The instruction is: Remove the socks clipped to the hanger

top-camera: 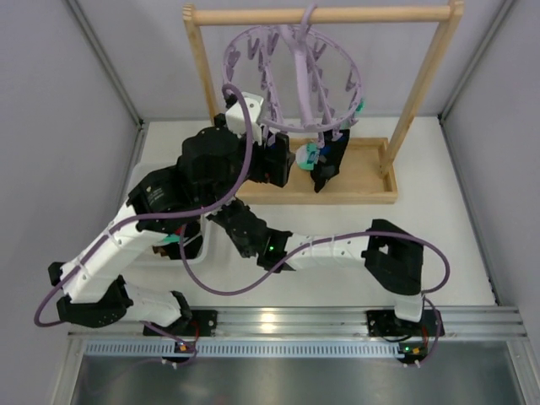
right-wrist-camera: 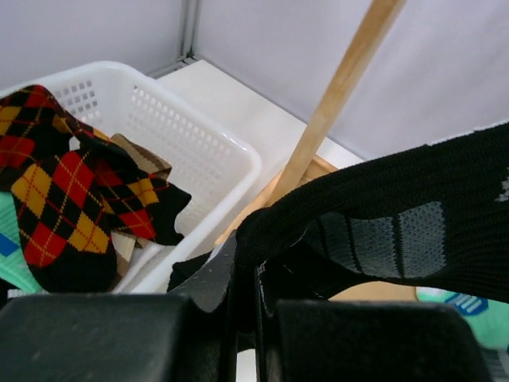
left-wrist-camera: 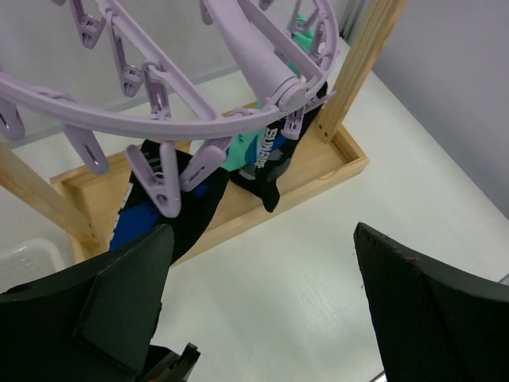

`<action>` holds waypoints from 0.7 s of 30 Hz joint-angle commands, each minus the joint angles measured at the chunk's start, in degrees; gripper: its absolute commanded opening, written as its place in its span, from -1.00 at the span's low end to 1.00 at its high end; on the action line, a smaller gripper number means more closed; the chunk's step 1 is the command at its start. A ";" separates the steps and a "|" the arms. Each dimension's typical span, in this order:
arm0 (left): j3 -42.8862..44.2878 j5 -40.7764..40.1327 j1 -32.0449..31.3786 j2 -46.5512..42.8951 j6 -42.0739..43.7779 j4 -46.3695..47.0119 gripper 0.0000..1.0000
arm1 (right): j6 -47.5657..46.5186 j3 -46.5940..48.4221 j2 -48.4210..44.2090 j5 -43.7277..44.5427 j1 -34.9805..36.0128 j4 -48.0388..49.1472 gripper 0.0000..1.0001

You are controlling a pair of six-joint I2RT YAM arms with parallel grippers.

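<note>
The lavender hanger (top-camera: 291, 76) hangs by its hook from the wooden rack's top bar, and it also fills the top of the left wrist view (left-wrist-camera: 159, 119). Three socks show clipped to it: two black-and-blue socks (left-wrist-camera: 179, 219) and a teal one. In the top view they hang over the rack's base (top-camera: 327, 164). My left gripper (left-wrist-camera: 266, 298) is open and empty just below the ring, near a black-and-blue sock. My right gripper (right-wrist-camera: 248, 278) is shut on a black sock with grey panels (right-wrist-camera: 382, 215), next to the basket.
A white basket (right-wrist-camera: 203, 155) holds a red, orange and black argyle sock (right-wrist-camera: 71, 191) and a teal one (right-wrist-camera: 12, 255). The wooden rack's upright (right-wrist-camera: 338, 95) and tray base (top-camera: 371, 181) stand close by. The left arm crosses above the right arm (top-camera: 321, 249).
</note>
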 commanded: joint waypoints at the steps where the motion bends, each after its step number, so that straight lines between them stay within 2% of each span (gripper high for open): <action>1: 2.35 -6.54 -0.91 1.20 3.14 1.18 0.97 | -5.15 7.07 4.89 3.08 2.22 -5.35 -1.00; 11: -0.72 -34.04 -3.64 5.15 4.99 1.10 0.97 | -10.78 16.22 11.94 4.05 3.02 -9.58 -1.00; 17: -0.73 -41.19 -3.55 6.82 5.60 1.53 0.97 | -10.43 16.22 11.67 2.91 3.28 -9.75 -1.00; 21: 1.03 -36.99 -0.23 9.81 6.22 1.62 0.97 | -11.22 17.10 11.94 2.91 3.89 -9.58 -1.00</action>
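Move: In front of the left hand, about 8 cm ahead, 1 cm left and nearly level, is the hanger clip biting the held black sock. The second black sock hangs some 14 cm ahead, 11 cm right and a little lower; the turquoise sock is about 4 cm beyond it and 3 cm farther right. From the right hand, that clip is roughly 5 cm ahead, 10 cm right and 13 cm up, the basket about 5 cm ahead, 12 cm left and 18 cm below. Swinging wide-open fingers round to face the clip, the left hand goes about 5 cm forward and as far left, sinking some 3 cm while turning roughly 30 degrees counter-clockwise, with some roll. The right hand keeps its pinch on the sock, drawing it about 4 cm left towards the basket and 3–4 cm down with a 15-degree roll, then all but stops, keeping the sock stretched from the clip. ##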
